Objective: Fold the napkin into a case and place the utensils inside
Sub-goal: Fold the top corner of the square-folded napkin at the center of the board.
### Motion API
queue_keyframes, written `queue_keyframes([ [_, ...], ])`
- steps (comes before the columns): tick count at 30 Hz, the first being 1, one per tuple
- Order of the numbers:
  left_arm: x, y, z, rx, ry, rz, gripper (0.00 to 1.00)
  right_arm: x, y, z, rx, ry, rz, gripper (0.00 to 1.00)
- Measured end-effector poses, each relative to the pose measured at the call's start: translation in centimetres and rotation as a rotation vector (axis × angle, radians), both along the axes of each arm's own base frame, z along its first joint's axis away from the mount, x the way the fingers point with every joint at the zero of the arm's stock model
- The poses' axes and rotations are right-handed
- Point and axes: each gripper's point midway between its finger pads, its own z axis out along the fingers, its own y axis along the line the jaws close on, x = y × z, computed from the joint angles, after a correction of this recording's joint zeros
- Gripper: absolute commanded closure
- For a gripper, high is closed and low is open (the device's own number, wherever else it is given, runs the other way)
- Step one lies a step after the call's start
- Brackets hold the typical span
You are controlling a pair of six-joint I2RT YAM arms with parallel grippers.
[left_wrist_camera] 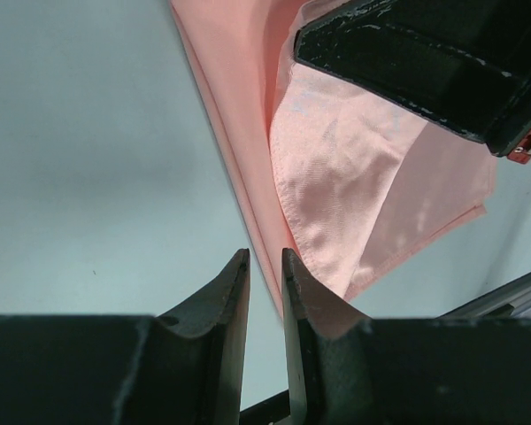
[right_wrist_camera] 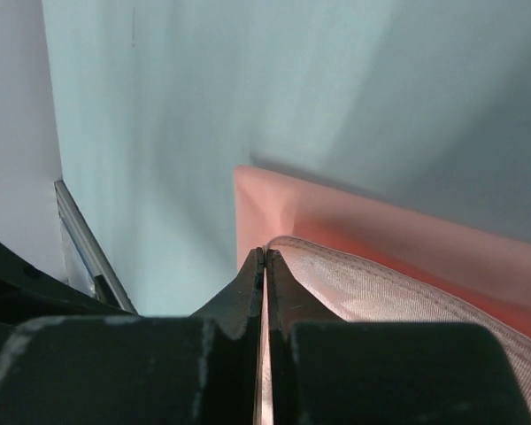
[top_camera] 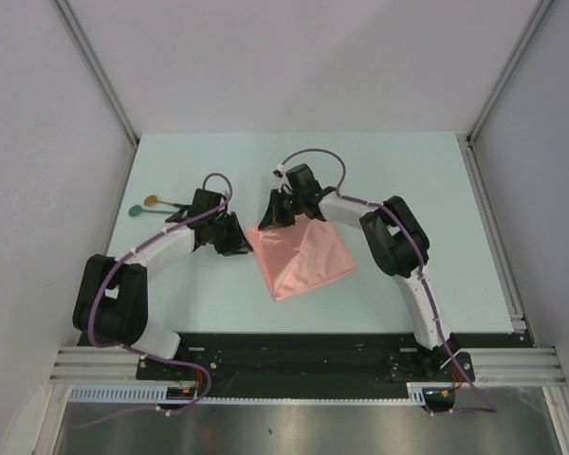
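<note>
The salmon-pink napkin [top_camera: 303, 254] lies folded in the middle of the table. My right gripper [top_camera: 271, 220] is shut on the hem of its upper layer at the far left corner, lifting that layer [right_wrist_camera: 380, 285] off the one beneath [right_wrist_camera: 407, 239]. My left gripper [top_camera: 241, 245] hovers at the napkin's left edge [left_wrist_camera: 239, 168], its jaws [left_wrist_camera: 265, 257] narrowly open with the pink edge showing between them. The right gripper's black fingers [left_wrist_camera: 407, 62] show at the top of the left wrist view. The utensils, two small spoons [top_camera: 152, 204], lie far left on the table, apart from the napkin.
The pale green table [top_camera: 408, 190] is bounded by grey walls and a metal rail [top_camera: 493, 227] on the right. Both arm bases stand on the black strip [top_camera: 294, 365] at the near edge.
</note>
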Motion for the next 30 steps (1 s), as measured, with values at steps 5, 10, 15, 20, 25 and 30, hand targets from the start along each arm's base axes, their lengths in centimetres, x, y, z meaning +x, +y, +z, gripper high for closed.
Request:
queue_keyframes([
  [5,0.0,0.4,-0.1,0.005,0.001,0.011,0.75,0.5,1.1,1.0,0.031,-0.019,0.022,1.00],
  [10,0.1,0.5,-0.1,0.007,0.001,0.016,0.75,0.5,1.9,0.5,0.043,-0.012,0.043,0.99],
  [15,0.3,0.8,-0.1,0.011,-0.004,0.026,0.75,0.1,1.8,-0.1,0.035,0.010,0.052,0.97],
  [20,0.4,0.9,0.0,0.010,-0.007,0.028,0.75,0.2,2.1,0.2,0.044,0.003,0.062,0.76],
  [25,0.1,0.8,-0.4,-0.001,-0.001,0.024,0.76,0.5,2.2,0.8,0.046,-0.007,0.068,0.66],
  [30,0.3,0.0,-0.1,-0.046,0.007,0.022,0.74,0.6,1.8,1.8,0.052,-0.008,0.079,0.53],
])
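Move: The right gripper, shut on the napkin's folded-over corner, is almost where it belongs: the bottom layer's far-left corner lies about 3 cm to its left, level fore and aft, 1 cm below. The napkin's near corner is some 21 cm back and 4 cm to the right, and the orange-headed utensil about 8 cm ahead and 22 cm left. From the idle left gripper that far-left corner lies about 8 cm ahead, 1 cm right and 3 cm below. Carry the held corner about 2 cm further left with the right gripper, lifting it roughly 1 cm on the way and setting it back down just inside the bottom layer's far-left corner. Then open the fingers to a little under half, let go of the cloth, and rise about 2 cm straight up off it. ##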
